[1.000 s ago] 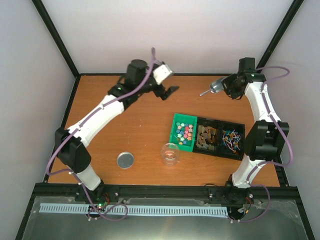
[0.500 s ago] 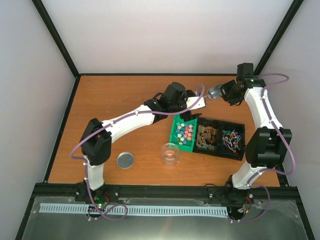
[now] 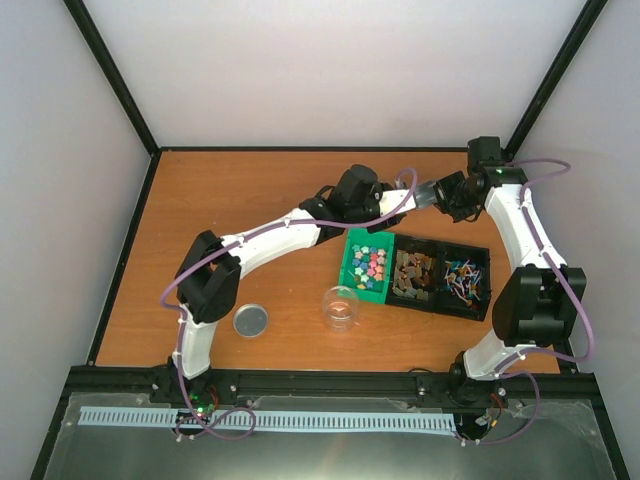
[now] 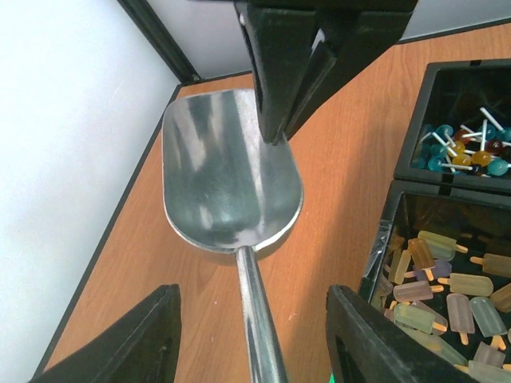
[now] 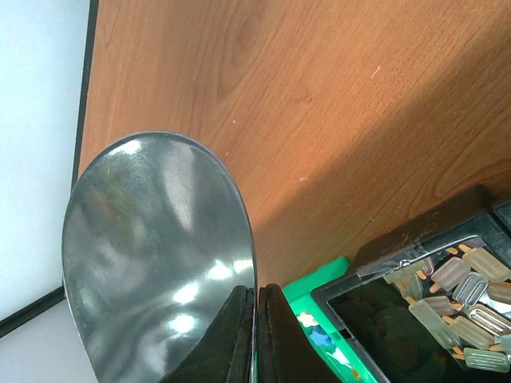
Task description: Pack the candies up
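The candies (image 3: 368,265) are small bright pieces in a green tray (image 3: 350,272); a few show in the right wrist view (image 5: 319,339). My right gripper (image 3: 444,192) (image 5: 257,302) is shut on the rim of a metal scoop (image 3: 426,194) (image 5: 160,255), held above the table behind the trays. In the left wrist view the scoop's bowl (image 4: 231,175) faces up, and its handle (image 4: 259,319) runs between the fingers of my left gripper (image 3: 400,206) (image 4: 251,343). Those jaws are open, with a gap on each side of the handle.
A black tray holds pale popsicle-shaped pieces (image 3: 415,273) (image 4: 447,287) and small lollipops (image 3: 462,280) (image 4: 467,148). A clear cup (image 3: 340,307) stands in front of the green tray, and a round metal lid (image 3: 251,320) lies to its left.
My left arm swung from the back left across to the scoop, bringing its jaws around the handle and narrowing them. The right gripper shifted slightly with the scoop.
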Motion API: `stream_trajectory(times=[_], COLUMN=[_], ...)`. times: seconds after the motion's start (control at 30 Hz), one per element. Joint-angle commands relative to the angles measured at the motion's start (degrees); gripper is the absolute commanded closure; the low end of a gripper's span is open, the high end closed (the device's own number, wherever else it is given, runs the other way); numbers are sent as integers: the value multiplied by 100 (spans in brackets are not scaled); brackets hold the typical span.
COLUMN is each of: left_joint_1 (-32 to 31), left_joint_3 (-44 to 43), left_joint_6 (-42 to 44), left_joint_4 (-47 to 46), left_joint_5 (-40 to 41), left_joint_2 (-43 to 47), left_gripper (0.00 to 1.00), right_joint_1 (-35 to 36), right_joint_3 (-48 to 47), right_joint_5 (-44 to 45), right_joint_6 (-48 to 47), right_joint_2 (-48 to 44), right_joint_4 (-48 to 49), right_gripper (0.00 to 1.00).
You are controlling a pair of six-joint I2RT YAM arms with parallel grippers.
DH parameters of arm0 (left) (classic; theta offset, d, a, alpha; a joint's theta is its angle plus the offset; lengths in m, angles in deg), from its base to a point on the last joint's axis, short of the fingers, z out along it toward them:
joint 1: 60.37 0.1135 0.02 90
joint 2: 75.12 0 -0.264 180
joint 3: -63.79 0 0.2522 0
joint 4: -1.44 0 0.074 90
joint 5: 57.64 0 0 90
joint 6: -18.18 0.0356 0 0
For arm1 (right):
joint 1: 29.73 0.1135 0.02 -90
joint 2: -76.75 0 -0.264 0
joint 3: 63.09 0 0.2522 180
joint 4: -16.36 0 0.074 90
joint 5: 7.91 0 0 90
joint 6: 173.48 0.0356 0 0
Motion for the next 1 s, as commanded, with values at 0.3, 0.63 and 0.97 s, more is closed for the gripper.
stream_trajectory(times=[0.3, 0.63, 0.97], left_joint_1=[-37, -48, -45], left_joint_3=[-128, -131, -98], left_joint_6=[133, 355, 462], left_joint_4=[-671, -573, -555], left_joint_5=[277, 212, 206], left_joint_2=[-131, -244, -289], left_gripper=[58, 63, 69], right_joint_1=[39, 40, 36], right_joint_3=[100, 98, 46], right_joint_5=[-171, -249, -311], right_joint_6=[245, 281, 299], right_joint_2=[-141, -121, -58], right_joint_4=[-41, -17, 46], right_gripper=[97, 97, 97])
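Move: The right hand already pinches the scoop bowl's rim; the handle's middle is some 10 cm to its left and 2 cm back, level with it. The handle's end already lies between the left hand's open fingers, its middle about 1 cm ahead and 1 cm right, level. From the left hand, the green candy tray is roughly 12 cm back, 6 cm left, the popsicle tray 14 cm back, 5 cm right, both some 20 cm below. Left hand eases about 1.5 cm forward, fingers narrowing around the scoop handle while the right keeps its pinch. ##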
